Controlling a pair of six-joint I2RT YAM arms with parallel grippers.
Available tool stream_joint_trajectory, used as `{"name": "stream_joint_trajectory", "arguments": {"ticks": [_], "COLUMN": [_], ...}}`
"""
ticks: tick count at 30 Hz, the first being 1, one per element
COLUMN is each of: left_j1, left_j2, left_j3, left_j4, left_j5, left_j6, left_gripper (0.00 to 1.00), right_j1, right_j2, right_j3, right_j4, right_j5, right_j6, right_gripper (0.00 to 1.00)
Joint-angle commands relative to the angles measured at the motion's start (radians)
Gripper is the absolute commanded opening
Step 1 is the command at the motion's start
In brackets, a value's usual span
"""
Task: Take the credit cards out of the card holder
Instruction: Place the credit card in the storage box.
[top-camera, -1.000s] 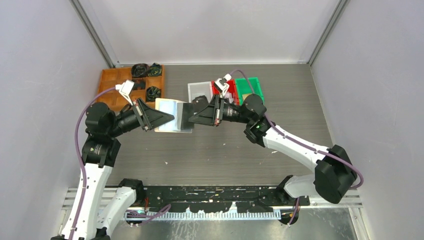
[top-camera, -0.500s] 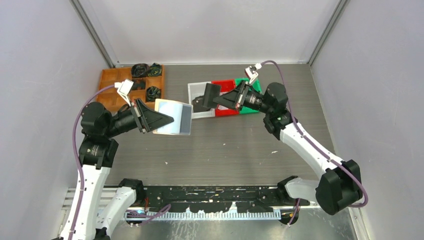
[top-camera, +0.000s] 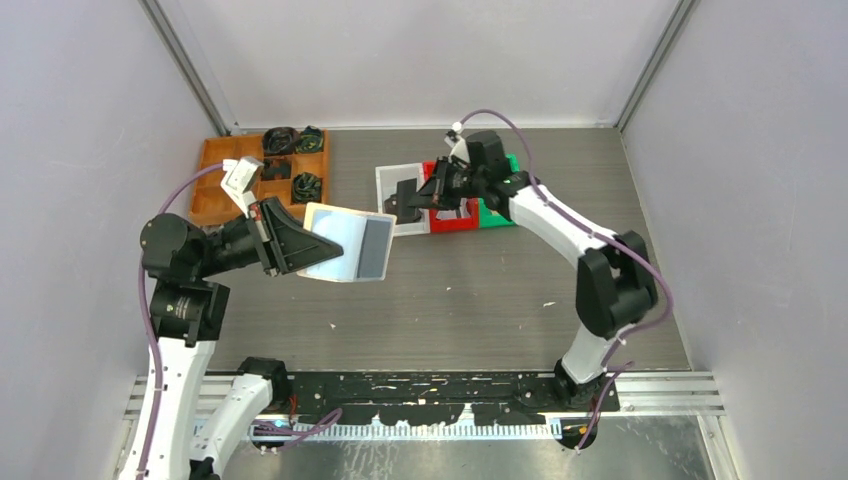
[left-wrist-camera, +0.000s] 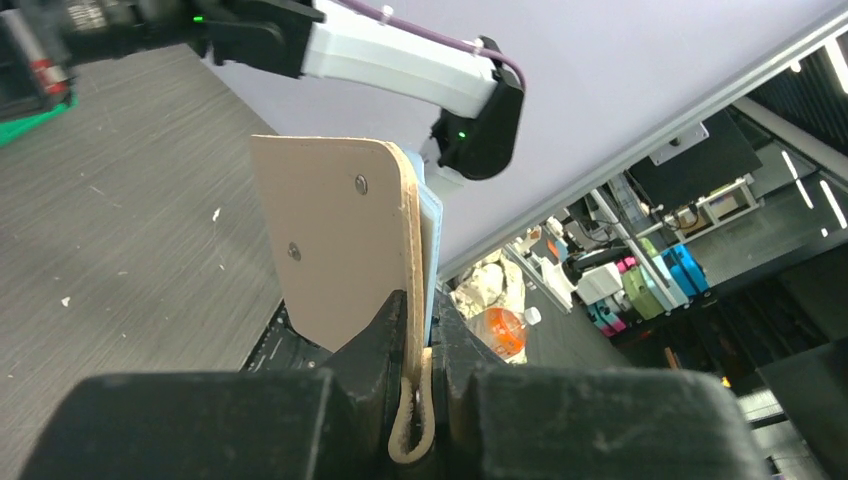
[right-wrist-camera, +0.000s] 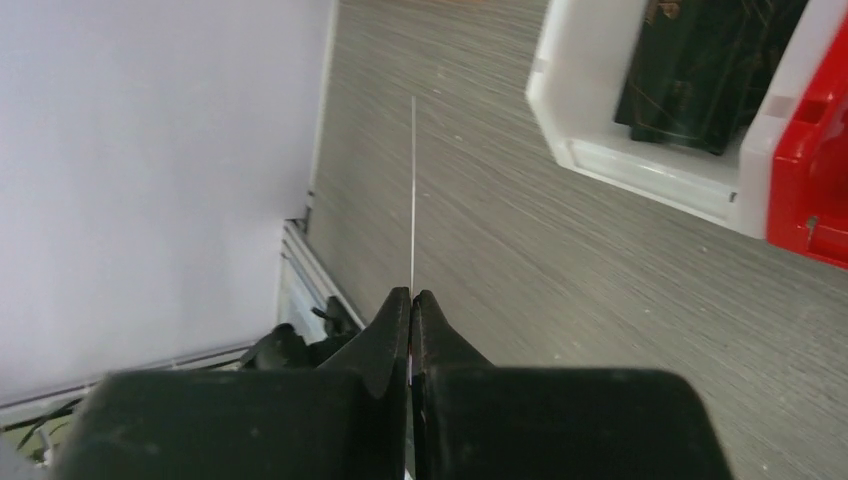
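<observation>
The card holder (top-camera: 338, 245) hangs above the table at centre left, its pale blue inside facing up, and a dark card (top-camera: 375, 248) sits in its right pocket. My left gripper (top-camera: 300, 245) is shut on its left edge. In the left wrist view the tan outer face (left-wrist-camera: 335, 235) stands upright between the jaws of the left gripper (left-wrist-camera: 420, 320), which pinch the tab strap. Over the white bin (top-camera: 384, 178), my right gripper (top-camera: 425, 195) is shut on a dark credit card (top-camera: 405, 192). That credit card (right-wrist-camera: 413, 190) shows edge-on as a thin line rising from the right gripper (right-wrist-camera: 411, 300).
A dark card (right-wrist-camera: 690, 70) lies in the white bin (right-wrist-camera: 640, 165). A red bin (top-camera: 452, 222) and a green bin (top-camera: 497, 212) stand beside it. A wooden divided tray (top-camera: 222, 172) with black lumps sits at the back left. Grey walls close in both sides.
My right arm has pulled the dark credit card away from the card holder and swung it back over the white bin. My left arm has drawn slightly left, still gripping the holder.
</observation>
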Motion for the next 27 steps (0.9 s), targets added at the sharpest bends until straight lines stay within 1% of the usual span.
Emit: {"name": "stream_joint_trajectory", "arguments": {"ticks": [1,7,12,17,22,27], "left_j1": [0.004,0.004,0.004,0.002,0.004,0.004], "left_j2": [-0.019,-0.026,-0.032,-0.038,-0.035,-0.027], "left_j3": [0.059,0.074,0.075,0.077,0.081,0.080], "left_j4": [0.011,-0.045,-0.053,-0.057,-0.062,-0.063], "left_j5": [0.025,0.026,0.031,0.033,0.033,0.025], "left_j6": [0.039,0.089,0.100,0.106,0.116,0.123], "left_gripper": [0.00,0.00,0.00,0.00,0.00,0.00], "right_j1": [0.043,0.045,0.047,0.047,0.058,0.072], "right_j2": [0.090,0.260,0.416,0.538,0.606,0.633], "right_j3": [0.173,0.337,0.536,0.672,0.743,0.771], "right_j4": [-0.143,-0.231,-0.348,-0.415,-0.434,-0.438], "right_j5": [0.094,0.207,0.265,0.300,0.308,0.303], "right_j6": [-0.118,-0.156,-0.209,-0.238,-0.253,-0.258], "right_gripper": [0.01,0.01,0.01,0.01,0.01,0.03]}}
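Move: The white storage box that the held credit card is bound for has its middle about 11 cm ahead of the right hand, 5 cm to its left and 20 cm below. Black cards lie in it, about 10 cm ahead, 5 cm left and 22 cm below; the red box stands 10 cm to the right of the white one, level with it. The open card holder is about 22 cm back, 10 cm left and 19 cm above. From the left hand the white box is roughly 34 cm ahead, 10 cm right and 40 cm below. The credit card, still pinched in the right fingers, is carried down some 13 cm and forward about 10 cm, with a slight shift left, until it is over the black cards in the white box. On the way the fingers tip about 25 degrees further downward; they stay shut, and the hand eases off at the end. ##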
